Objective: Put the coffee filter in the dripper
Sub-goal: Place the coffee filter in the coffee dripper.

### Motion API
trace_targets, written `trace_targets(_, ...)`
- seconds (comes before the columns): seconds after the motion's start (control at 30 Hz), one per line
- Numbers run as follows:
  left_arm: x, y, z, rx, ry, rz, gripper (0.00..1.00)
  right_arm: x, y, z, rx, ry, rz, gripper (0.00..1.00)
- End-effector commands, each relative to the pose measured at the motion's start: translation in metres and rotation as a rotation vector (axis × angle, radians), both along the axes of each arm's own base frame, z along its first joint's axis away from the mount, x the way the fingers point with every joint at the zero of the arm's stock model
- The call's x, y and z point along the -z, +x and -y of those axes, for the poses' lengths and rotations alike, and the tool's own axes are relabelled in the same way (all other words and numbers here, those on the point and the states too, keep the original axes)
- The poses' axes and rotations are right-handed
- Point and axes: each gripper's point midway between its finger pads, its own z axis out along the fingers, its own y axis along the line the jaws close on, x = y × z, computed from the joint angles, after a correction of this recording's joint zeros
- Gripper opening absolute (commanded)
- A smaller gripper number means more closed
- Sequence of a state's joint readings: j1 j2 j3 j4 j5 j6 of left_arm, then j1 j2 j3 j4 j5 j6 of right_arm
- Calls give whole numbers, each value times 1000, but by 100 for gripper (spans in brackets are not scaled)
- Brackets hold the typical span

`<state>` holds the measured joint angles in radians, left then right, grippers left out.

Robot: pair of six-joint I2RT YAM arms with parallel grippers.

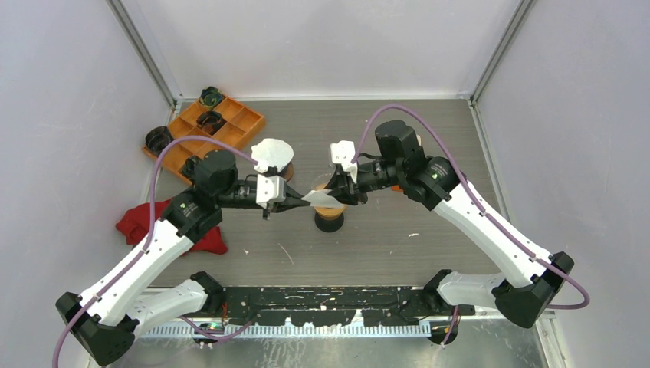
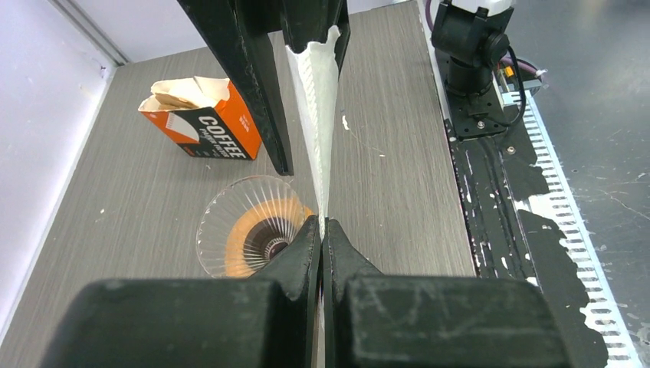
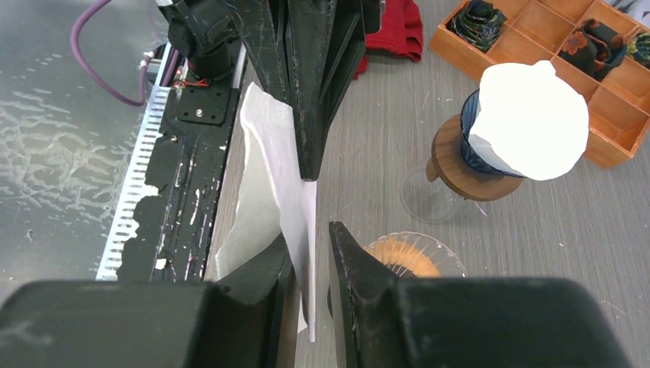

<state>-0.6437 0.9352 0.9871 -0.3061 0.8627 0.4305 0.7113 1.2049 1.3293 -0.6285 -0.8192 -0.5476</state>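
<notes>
A white paper coffee filter [image 1: 316, 197] hangs in the air between the two grippers, just above the clear ribbed dripper [image 1: 330, 216] on its orange base. My left gripper [image 1: 295, 201] is shut on the filter's [image 2: 318, 100] near edge, the paper pinched flat between its jaws. My right gripper [image 3: 310, 245] straddles the filter's [image 3: 276, 176] opposite edge; one jaw lies against the paper and a gap shows at the other jaw, so it stands open. The dripper [image 2: 249, 230] lies below and left of the filter in the left wrist view.
A second dripper holding a white filter [image 1: 273, 156] stands on a wooden stand behind the left gripper. An orange compartment tray [image 1: 218, 126] sits at the back left and a red cloth [image 1: 142, 222] at the left. An orange coffee box [image 2: 203, 123] lies to the right of the dripper.
</notes>
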Motion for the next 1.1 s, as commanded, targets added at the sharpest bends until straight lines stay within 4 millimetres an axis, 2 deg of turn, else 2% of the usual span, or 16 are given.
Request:
trace_targets(0.0,-21,-7,2,38,-68,55,0,-9,-4,-6,-51,45,31,22)
trace_targets(0.2,-19,-4,2,23,-63,53,0,-15,-6,-5,-58,55,44,2)
trace_targets(0.3,-17,0,1,-1,-59,58,1,-18,-8,-3,-53,52,42,1)
trace_targets(0.43,-16,6,-2,-44,-53,73,10,-20,-6,0,-17,47,33,1)
trace_targets(0.53,-16,10,-3,-73,-56,82,22,-22,-2,3,38,41,17,1)
trace_targets(0.67,-22,17,-5,-125,-81,78,43,-32,3,9,137,45,-23,1)
trace_targets(0.83,-33,36,-6,-251,-125,-17,64,-41,10,17,287,52,-34,1)
trace_targets(0.97,-41,46,-4,-303,-128,-68,71,-45,12,19,382,46,-56,1)
trace_targets(1.07,-48,49,-4,-343,-146,-94,72,-43,16,24,469,16,-65,1)
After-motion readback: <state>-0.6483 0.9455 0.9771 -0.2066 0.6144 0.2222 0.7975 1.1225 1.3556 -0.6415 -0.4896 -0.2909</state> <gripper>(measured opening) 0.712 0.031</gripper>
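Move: Between the two grippers, nearly level with both, hangs the coffee filter: its middle is about 4 cm to the right of the left hand, which still pinches its left end, and some 3 cm to the left of the right hand's partly open fingers. The clear dripper on its stand lies about 6 cm ahead of the right hand, 2 cm left and 16 cm below. The blue dripper stands some 14 cm ahead, 16 cm left and 16 cm lower. Closing its fingers on the right part of the coffee filter, the right hand takes a pinch while the left holds its own; only then does the left open wide and draw off forward about 4 cm, turning some 15 degrees counter-clockwise. The right keeps its pinch, rises about 2 cm, eases a little to the right and swings roughly 15 degrees clockwise. ##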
